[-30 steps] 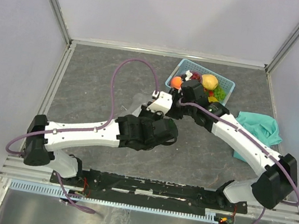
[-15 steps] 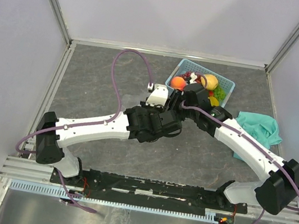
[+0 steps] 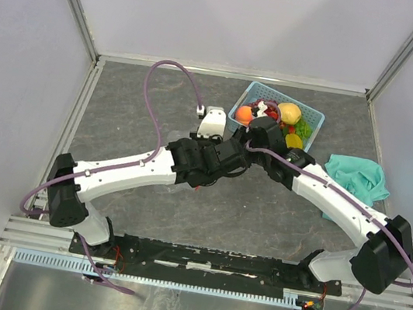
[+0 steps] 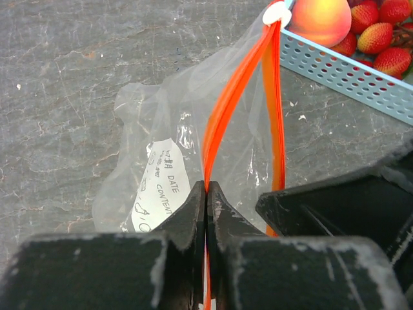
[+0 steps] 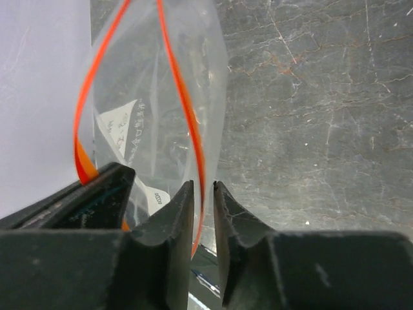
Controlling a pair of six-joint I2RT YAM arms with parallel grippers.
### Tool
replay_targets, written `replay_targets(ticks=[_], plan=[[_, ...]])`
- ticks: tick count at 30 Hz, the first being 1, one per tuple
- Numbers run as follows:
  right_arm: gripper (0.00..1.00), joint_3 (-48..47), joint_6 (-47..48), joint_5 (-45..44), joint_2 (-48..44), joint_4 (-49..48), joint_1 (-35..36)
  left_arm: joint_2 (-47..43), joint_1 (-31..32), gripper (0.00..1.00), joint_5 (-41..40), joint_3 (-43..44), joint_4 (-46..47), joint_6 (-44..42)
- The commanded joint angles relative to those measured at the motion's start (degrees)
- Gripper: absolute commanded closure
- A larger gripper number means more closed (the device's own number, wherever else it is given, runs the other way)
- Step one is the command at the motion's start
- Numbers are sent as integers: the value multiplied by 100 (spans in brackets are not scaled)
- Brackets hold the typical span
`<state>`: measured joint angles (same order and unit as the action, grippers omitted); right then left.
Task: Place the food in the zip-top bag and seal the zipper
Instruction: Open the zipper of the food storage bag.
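Observation:
The clear zip-top bag (image 4: pixel 161 123) with its white label (image 4: pixel 161 187) is held with its mouth spread. My left gripper (image 4: pixel 206 188) is shut on one side of the red-orange zipper strip (image 4: pixel 235 97). The white slider (image 4: pixel 276 13) sits at the far end. My right gripper (image 5: pixel 204 184) is nearly closed on the other strip (image 5: pixel 187 110), with the bag (image 5: pixel 135 84) beyond it. In the top view both grippers, left (image 3: pixel 230 157) and right (image 3: pixel 254 141), meet beside the basket and hide the bag. The peach (image 3: pixel 243 114), lemon (image 3: pixel 289 112) and red pieces (image 4: pixel 374 39) lie in the basket.
The light-blue basket (image 3: pixel 316 119) stands at the back right, close behind the grippers, and its rim shows in the left wrist view (image 4: pixel 348 64). A teal cloth (image 3: pixel 356 177) lies at the right. Grey walls enclose the table.
My left arm has swung further from the bases toward the basket, carrying its side of the bag. The bag, already held up before, is now hidden under the arms. The right gripper barely moved.

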<state>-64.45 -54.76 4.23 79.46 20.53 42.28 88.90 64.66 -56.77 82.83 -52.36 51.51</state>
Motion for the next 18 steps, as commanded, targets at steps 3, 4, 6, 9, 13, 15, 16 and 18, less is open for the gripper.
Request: replay_targets(ticks=[3, 4, 6, 9, 13, 15, 16, 18], plan=[[90, -301, 429, -247, 75, 85, 13, -315, -213, 97, 174, 162, 394, 0], [95, -366, 514, -288, 92, 180, 15, -331, -236, 94, 228, 149, 415, -61], [98, -530, 647, -342, 122, 311, 16, -355, -276, 89, 366, 99, 426, -131], [98, -737, 789, -335, 186, 447, 3, -386, -342, 78, 532, 36, 412, -203], [98, -968, 894, -230, 281, 596, -5, -347, -375, 65, 685, 28, 413, -384], [98, -1061, 939, -204, 313, 657, -11, -298, -384, 61, 711, 63, 370, -467], [98, -1103, 978, -203, 327, 695, -16, -276, -392, 60, 711, 86, 336, -501], [98, -1184, 1044, -203, 350, 763, -15, -233, -409, 57, 698, 106, 315, -583]])
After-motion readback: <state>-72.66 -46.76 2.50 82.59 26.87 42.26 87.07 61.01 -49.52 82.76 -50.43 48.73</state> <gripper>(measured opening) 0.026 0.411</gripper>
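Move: The left hand's shut fingers already hold the bag's left orange zipper lip. The right lip hangs about 5 cm to its right, 2 cm ahead and slightly lower, between the right hand's half-open fingertips. From the right hand, the left lip is some 5 cm left and 2 cm back; the white slider, where both lips meet, is about 6 cm ahead and 2 cm left, and the fruit basket some 16 cm ahead, 13 cm right and 18 cm below. The right hand shuts its fingers onto the right zipper lip, dipping just under 1 cm as they close, then carries the pinched lip up about 2.5 cm and roughly 1 cm forward. Meanwhile the left hand stays almost in place, edging less than 1 cm forward and turning about 5 degrees, and opens its shut fingers to a little under half, letting go of the left lip so that it stands loose in the gap. ##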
